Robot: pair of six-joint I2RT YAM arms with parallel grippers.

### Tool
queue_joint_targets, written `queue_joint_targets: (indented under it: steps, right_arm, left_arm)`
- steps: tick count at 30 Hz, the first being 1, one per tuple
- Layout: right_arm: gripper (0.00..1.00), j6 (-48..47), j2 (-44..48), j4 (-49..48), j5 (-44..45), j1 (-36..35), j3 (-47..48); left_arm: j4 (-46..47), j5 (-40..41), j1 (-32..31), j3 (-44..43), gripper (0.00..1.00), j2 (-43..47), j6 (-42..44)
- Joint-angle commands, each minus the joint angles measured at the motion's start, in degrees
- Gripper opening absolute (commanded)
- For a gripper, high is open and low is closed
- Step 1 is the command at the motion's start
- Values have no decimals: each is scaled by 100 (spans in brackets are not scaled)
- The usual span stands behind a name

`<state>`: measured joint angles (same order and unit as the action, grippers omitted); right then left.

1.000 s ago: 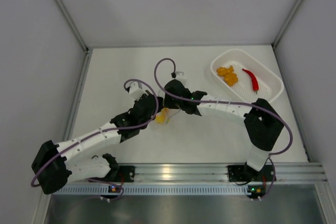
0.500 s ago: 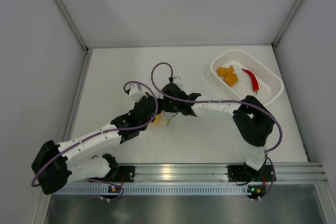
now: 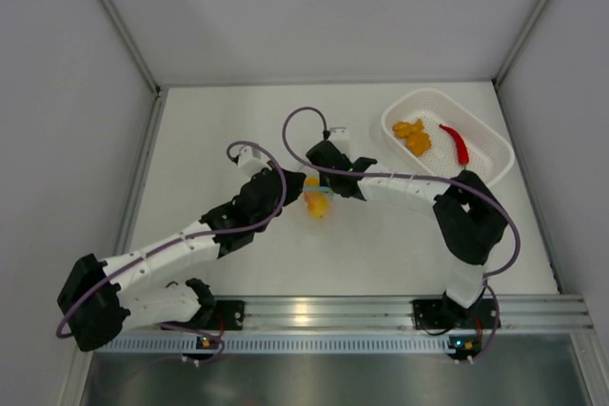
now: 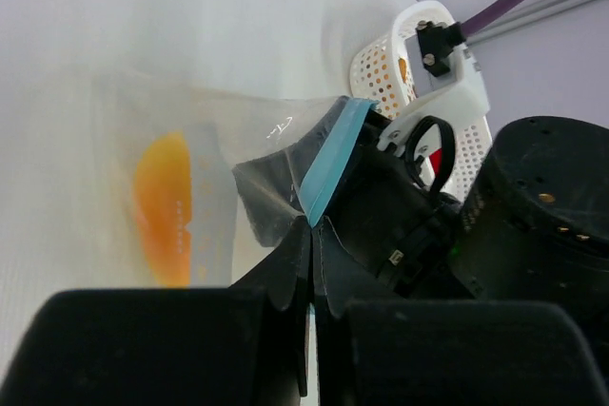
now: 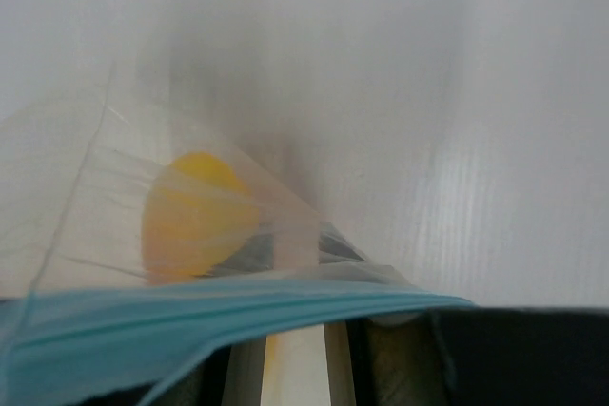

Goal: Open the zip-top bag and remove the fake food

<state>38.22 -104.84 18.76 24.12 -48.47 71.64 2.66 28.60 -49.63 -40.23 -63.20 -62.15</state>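
Note:
The zip-top bag (image 3: 312, 192), a clear pouch with a light blue zip strip (image 4: 333, 164), hangs between my two grippers at mid-table. A yellow-orange wedge (image 3: 316, 205) sits inside it, and shows through the plastic in the left wrist view (image 4: 162, 206) and the right wrist view (image 5: 195, 216). My left gripper (image 4: 311, 235) is shut on one side of the zip strip. My right gripper (image 3: 319, 176) is shut on the other side, where the strip (image 5: 190, 320) runs across its jaws. A red chili pepper (image 3: 457, 143) and an orange lumpy chunk (image 3: 412, 135) lie in the basket.
The white perforated basket (image 3: 447, 94) stands at the back right, also seen behind the right gripper in the left wrist view (image 4: 376, 64). Grey walls enclose the table on three sides. A metal rail runs along the near edge.
The right gripper has moved back and to the right with the bag's edge. The bag has spread out between the grippers and the wedge now shows clearly below them.

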Motion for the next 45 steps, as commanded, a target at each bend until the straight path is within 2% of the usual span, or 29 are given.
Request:
queue_joint_targets:
  steps: [1, 8, 19, 26, 32, 45]
  right_arm:
    - [27, -735, 543, 898, 1119, 285, 157]
    - [25, -1694, 832, 1639, 1894, 285, 500]
    - [30, -1300, 983, 1104, 235, 233, -53]
    - [41, -1211, 860, 1015, -73, 189, -71]
    - [45, -1080, 658, 1076, -504, 189, -45]
    - [49, -1018, 306, 1147, -689, 180, -317]
  left_arm:
    - [332, 58, -30, -161, 0, 229, 98]
    - [341, -12, -30, 278, 0, 28, -60]
    - [350, 93, -30, 340, 0, -500, -131]
    - [350, 102, -30, 296, 0, -615, -87]
    - [350, 93, -30, 235, 0, -667, -69]
    - [350, 102, -74, 68, 0, -808, -17]
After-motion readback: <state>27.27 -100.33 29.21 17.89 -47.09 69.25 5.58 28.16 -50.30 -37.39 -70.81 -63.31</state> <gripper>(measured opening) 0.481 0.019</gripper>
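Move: The yellow-orange fake food sits low in the bag, about 2 cm left of the right fingertips, 1 cm back and 3 cm below. The bag's teal zip strip crosses roughly 7 cm above that hand, 2 cm back and 1 cm left. The white basket stands 30 cm to its right, 12 cm farther out and 4 cm lower. From the left hand the food is 4 cm ahead, 3 cm right, 14 cm down. With its fingers still inside the bag, the right hand sweeps right and up about 5 cm each while rolling its left side down, then sinks and draws back, easing slightly left and tipping down as its fingers open to about half to straddle the yellow-orange food. The left hand keeps its pinch on the teal strip and lowers it some 6 cm. ##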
